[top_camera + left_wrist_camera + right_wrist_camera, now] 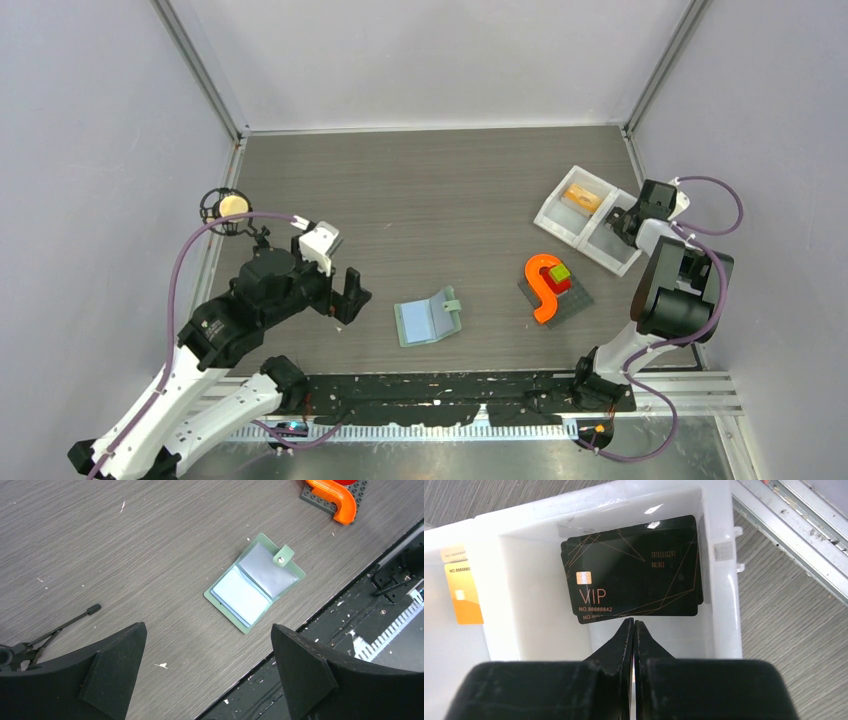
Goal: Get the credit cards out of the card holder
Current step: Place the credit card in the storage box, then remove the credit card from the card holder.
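Observation:
The card holder [428,318] lies open and flat on the table near the front edge, sage-green with pale blue pocket faces [241,595] and a snap tab. My left gripper [343,296] hovers to its left, open and empty [207,630]. Two black VIP credit cards [634,570] lie stacked in one compartment of the white tray [574,515]. An orange card [461,592] lies in the other compartment. My right gripper [633,622] is over the tray [560,222], shut, its tips just short of the black cards' near edge with nothing between them.
A grey plate with an orange S-shape [548,285] and small coloured blocks stands right of the card holder. A black wire cage holding a pale ball [228,207] sits at the left wall. The black front rail [450,392] runs close in front of the holder.

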You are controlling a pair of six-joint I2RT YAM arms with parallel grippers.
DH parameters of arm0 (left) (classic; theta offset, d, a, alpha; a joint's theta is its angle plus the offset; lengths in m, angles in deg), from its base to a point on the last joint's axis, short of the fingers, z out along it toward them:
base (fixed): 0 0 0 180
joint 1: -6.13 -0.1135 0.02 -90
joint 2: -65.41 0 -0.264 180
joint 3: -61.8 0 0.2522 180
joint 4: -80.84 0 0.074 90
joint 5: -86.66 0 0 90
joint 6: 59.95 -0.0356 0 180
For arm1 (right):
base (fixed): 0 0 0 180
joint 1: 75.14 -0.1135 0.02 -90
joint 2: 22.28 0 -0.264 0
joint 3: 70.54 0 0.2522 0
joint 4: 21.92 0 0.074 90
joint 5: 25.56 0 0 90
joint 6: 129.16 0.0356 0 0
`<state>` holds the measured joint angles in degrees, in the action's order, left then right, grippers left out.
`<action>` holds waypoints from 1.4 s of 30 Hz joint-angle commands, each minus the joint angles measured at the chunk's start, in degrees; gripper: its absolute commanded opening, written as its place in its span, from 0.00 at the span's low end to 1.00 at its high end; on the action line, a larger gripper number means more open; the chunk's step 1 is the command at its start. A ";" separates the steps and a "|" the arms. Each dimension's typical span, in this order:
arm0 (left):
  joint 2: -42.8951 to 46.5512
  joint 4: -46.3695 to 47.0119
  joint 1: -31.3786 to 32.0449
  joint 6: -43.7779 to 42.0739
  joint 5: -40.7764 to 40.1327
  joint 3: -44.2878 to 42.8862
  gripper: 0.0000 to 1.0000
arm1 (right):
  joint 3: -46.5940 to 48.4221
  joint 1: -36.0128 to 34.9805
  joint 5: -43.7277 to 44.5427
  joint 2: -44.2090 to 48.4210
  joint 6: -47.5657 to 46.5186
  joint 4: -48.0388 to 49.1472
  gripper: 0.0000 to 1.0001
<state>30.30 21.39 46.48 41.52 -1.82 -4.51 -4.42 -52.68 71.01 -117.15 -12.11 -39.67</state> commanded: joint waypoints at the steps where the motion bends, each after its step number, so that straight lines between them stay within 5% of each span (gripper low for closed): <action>1: -0.98 0.61 -0.25 -0.54 -3.17 -0.60 1.00 | 2.80 -2.14 -0.60 4.84 -1.01 -1.59 0.05; 9: -0.52 -0.36 -0.27 3.30 -2.04 -0.66 1.00 | 3.68 -3.04 -3.38 15.77 -3.01 -11.90 0.06; 17: 1.92 -1.78 -0.21 3.83 -5.31 1.09 1.00 | 2.85 -11.42 -8.07 26.95 -3.85 -17.65 0.20; 22: 0.53 -3.56 -0.26 3.22 -8.50 0.52 1.00 | -1.29 -22.48 -8.44 34.31 -2.57 -18.20 0.39; 30: 0.03 -4.18 -0.28 4.48 -12.63 0.52 1.00 | -9.49 -45.08 -8.05 43.17 1.98 -17.37 0.38; 36: -2.05 -5.28 -0.24 10.43 -7.67 0.31 0.98 | -12.84 -67.63 -6.87 40.80 10.20 -12.21 0.38; 42: -1.10 -4.43 -0.24 11.92 -9.15 1.84 0.98 | -11.22 -80.54 -6.79 31.25 14.75 -4.23 0.39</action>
<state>28.42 16.05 46.48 51.09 -10.80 -3.05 -17.46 -128.09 63.21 -80.85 -2.45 -52.06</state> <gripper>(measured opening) 0.983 0.386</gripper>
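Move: In the right compartment of the storage box, the right hand's shut fingertips are low beside the black credit cards, which lie about 3 cm ahead and 2 cm to the right. The open card holder is roughly 50 cm left and 18 cm back, 2 cm lower; the toy blocks lie some 21 cm left and 12 cm back. From the left hand the card holder is about 4 cm ahead, 12 cm right and 22 cm below. Lifting out of the storage box empty, the right hand climbs some 15 cm, then sweeps about 40 cm left, high past the far side of the toy blocks, drawing back 20 cm and sinking about 5 cm towards the card holder. It swings some 70 degrees counter-clockwise while the fingers part to under half open. The left hand, still wide open, sinks 3 cm and drifts 2 cm left. ##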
